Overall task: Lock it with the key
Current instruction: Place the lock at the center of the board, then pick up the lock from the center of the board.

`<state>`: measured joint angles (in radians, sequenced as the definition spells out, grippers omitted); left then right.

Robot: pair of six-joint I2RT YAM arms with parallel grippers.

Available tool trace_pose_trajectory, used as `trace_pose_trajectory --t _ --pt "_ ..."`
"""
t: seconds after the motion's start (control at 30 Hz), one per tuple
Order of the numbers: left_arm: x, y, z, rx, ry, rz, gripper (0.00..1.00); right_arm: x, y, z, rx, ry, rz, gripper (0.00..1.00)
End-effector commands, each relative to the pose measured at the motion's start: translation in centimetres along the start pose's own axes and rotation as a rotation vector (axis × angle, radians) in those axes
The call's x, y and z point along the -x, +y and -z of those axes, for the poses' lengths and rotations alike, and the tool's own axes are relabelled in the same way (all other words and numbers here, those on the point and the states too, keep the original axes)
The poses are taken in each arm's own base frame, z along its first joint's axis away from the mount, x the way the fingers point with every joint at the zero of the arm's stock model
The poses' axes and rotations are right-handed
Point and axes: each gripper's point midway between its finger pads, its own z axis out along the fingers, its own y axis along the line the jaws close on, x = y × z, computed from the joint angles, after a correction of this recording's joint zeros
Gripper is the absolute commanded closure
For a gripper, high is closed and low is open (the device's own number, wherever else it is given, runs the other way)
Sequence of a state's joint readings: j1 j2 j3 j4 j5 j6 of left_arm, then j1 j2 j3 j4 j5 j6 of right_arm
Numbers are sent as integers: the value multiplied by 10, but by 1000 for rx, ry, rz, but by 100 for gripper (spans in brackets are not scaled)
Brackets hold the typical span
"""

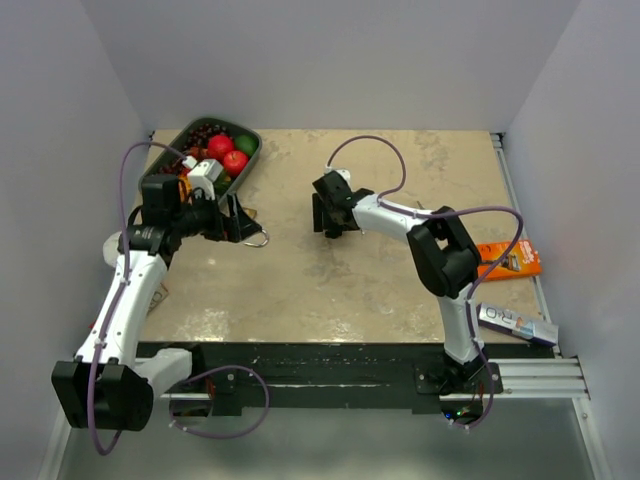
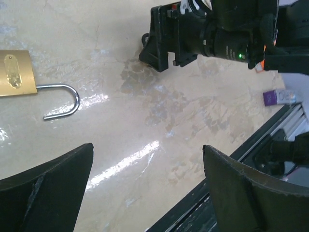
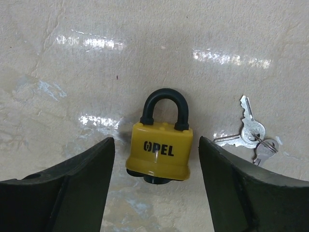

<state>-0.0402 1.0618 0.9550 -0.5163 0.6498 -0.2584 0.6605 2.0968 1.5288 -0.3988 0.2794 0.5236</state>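
Note:
A yellow padlock [image 3: 160, 151] with a closed black shackle lies on the table between the fingers of my right gripper [image 3: 156, 140]. That gripper is open, with a gap on each side of the lock. A bunch of silver keys [image 3: 253, 135] lies just right of the lock. In the top view my right gripper [image 1: 325, 225] covers the lock and keys. A brass padlock [image 2: 17, 72] with its steel shackle swung open lies at the left of the left wrist view. My left gripper [image 2: 147, 146] hangs open beside it, holding nothing.
A dark tray [image 1: 248, 150] of fruit stands at the back left. An orange packet [image 1: 510, 260] and a purple-and-white box [image 1: 515, 322] lie at the right edge. The table's front rail [image 2: 227, 169] shows at the lower right of the left wrist view.

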Motion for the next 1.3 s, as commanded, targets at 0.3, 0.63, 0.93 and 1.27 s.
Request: trace_pose_trajectory --t 0.3,0.63,0.93,1.27 --pt "41 43 -16 -239 341 -1063 1 95 23 83 152 -278 139 1" --pt "34 112 -62 -378 549 -1430 3 89 57 153 518 -386 353 1" --pt "21 144 -105 -486 596 -1417 4 99 51 182 556 -450 420 1" --pt "-8 169 -149 -523 668 -1364 4 100 32 185 551 -449 416 1"
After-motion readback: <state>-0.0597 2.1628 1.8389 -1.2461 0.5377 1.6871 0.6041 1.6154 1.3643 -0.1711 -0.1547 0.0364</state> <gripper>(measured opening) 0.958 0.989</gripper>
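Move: The brass padlock that the left hand goes for lies about 14 cm ahead, sideways level with it, and 20 cm below; the fruit tray's middle is some 27 cm ahead and 10 cm left, and the yellow lock about 12 cm ahead, 18 cm right. That yellow lock sits at the right hand point, between its fingers, with the loose keys 6 cm right and the black lock 12 cm right, 3 cm farther out. Already clear of the yellow lock's sides, the right fingers spread fully and the hand rises about 20 cm off it, edging back a little and swinging counter-clockwise while the fingers tilt up forward. Meanwhile the left hand, still wide open, swings forward and then down some 16 cm to just above the brass padlock, turning sharply clockwise so its fingers point mostly down, without touching it. ##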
